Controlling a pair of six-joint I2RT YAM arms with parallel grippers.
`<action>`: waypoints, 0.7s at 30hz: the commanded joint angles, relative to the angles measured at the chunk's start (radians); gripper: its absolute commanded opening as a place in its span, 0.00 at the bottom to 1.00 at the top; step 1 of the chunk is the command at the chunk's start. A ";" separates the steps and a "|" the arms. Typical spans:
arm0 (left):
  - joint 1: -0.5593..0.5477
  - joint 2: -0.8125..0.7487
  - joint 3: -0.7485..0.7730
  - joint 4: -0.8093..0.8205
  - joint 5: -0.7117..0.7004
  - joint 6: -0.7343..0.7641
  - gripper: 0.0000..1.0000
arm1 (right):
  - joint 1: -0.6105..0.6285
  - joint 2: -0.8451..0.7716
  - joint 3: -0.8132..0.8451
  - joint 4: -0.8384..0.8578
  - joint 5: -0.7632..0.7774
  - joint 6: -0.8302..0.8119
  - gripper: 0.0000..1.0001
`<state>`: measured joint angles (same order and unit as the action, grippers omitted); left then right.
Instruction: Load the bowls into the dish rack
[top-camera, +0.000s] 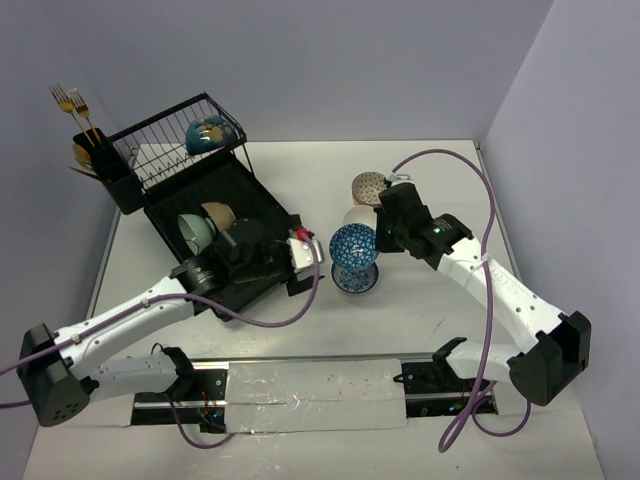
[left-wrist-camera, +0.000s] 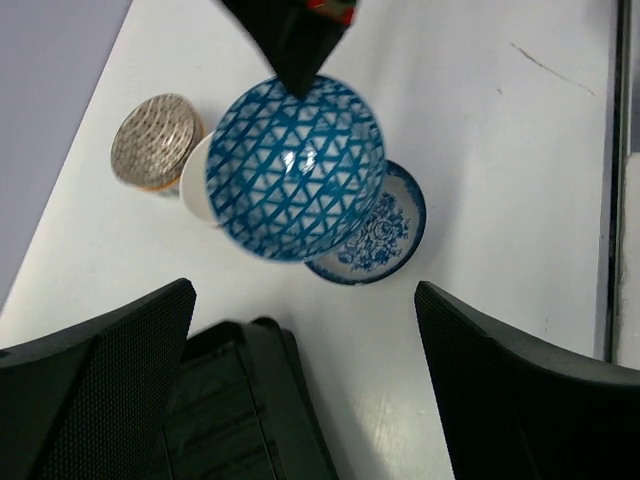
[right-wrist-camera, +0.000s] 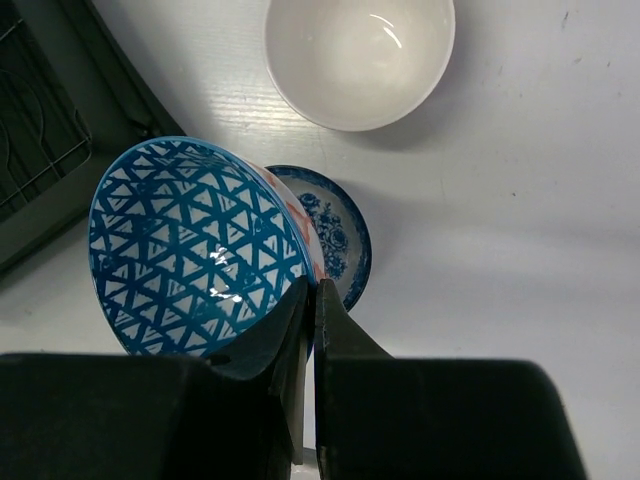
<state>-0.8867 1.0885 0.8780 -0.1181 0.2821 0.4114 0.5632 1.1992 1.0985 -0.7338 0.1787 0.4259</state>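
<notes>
My right gripper (right-wrist-camera: 314, 295) is shut on the rim of a blue triangle-patterned bowl (right-wrist-camera: 190, 250), which it holds tilted above the table (top-camera: 352, 245). Under that bowl a small blue floral bowl (top-camera: 357, 279) rests on the table. Behind them are a cream bowl (top-camera: 360, 216) and a beige-dotted bowl (top-camera: 368, 186). My left gripper (top-camera: 305, 265) is open and empty by the near right corner of the black dish rack (top-camera: 165, 215), facing the held bowl (left-wrist-camera: 295, 170). The rack holds a mint green bowl (top-camera: 196, 232), a brown bowl (top-camera: 218, 214) and a teal bowl (top-camera: 208, 134).
A black utensil cup (top-camera: 105, 165) with gold forks (top-camera: 70, 100) hangs at the rack's far left. Grey walls close in the table on the left, back and right. Purple cables loop from both arms over the near part of the table.
</notes>
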 joint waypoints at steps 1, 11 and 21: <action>-0.044 0.065 0.070 0.002 0.051 0.183 0.97 | 0.004 -0.021 0.072 0.017 -0.025 -0.018 0.00; -0.087 0.267 0.214 -0.113 0.097 0.342 0.77 | 0.014 -0.021 0.092 0.013 -0.033 -0.029 0.00; -0.112 0.404 0.308 -0.218 0.054 0.360 0.55 | 0.015 -0.012 0.086 0.027 -0.039 -0.027 0.00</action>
<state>-0.9840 1.4754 1.1336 -0.2974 0.3401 0.7406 0.5682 1.1992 1.1332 -0.7418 0.1478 0.4015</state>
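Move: Ahead of the open left hand, the blue patterned bowl hangs in the right hand's grip, its middle about 9 cm to the left hand's right, some 4 cm farther out and 7 cm lower. Below it on the table, the floral bowl sits 2 cm farther out and 9 cm right of the left hand; the white bowl is 12 cm out and 11 cm right, both roughly 19 cm down. From the right hand, the blue bowl's middle is 5 cm left, 1 cm back and 2 cm below. Closing in on the blue bowl's near rim, the left hand travels about 6 cm right and 6 cm down, rightward first and then more steeply down. Its fingers dip and swing clockwise, each by some 15–20 degrees, while narrowing from wide open to about half, one either side of the rim. The right hand keeps its pinch, easing up about a centimetre. ##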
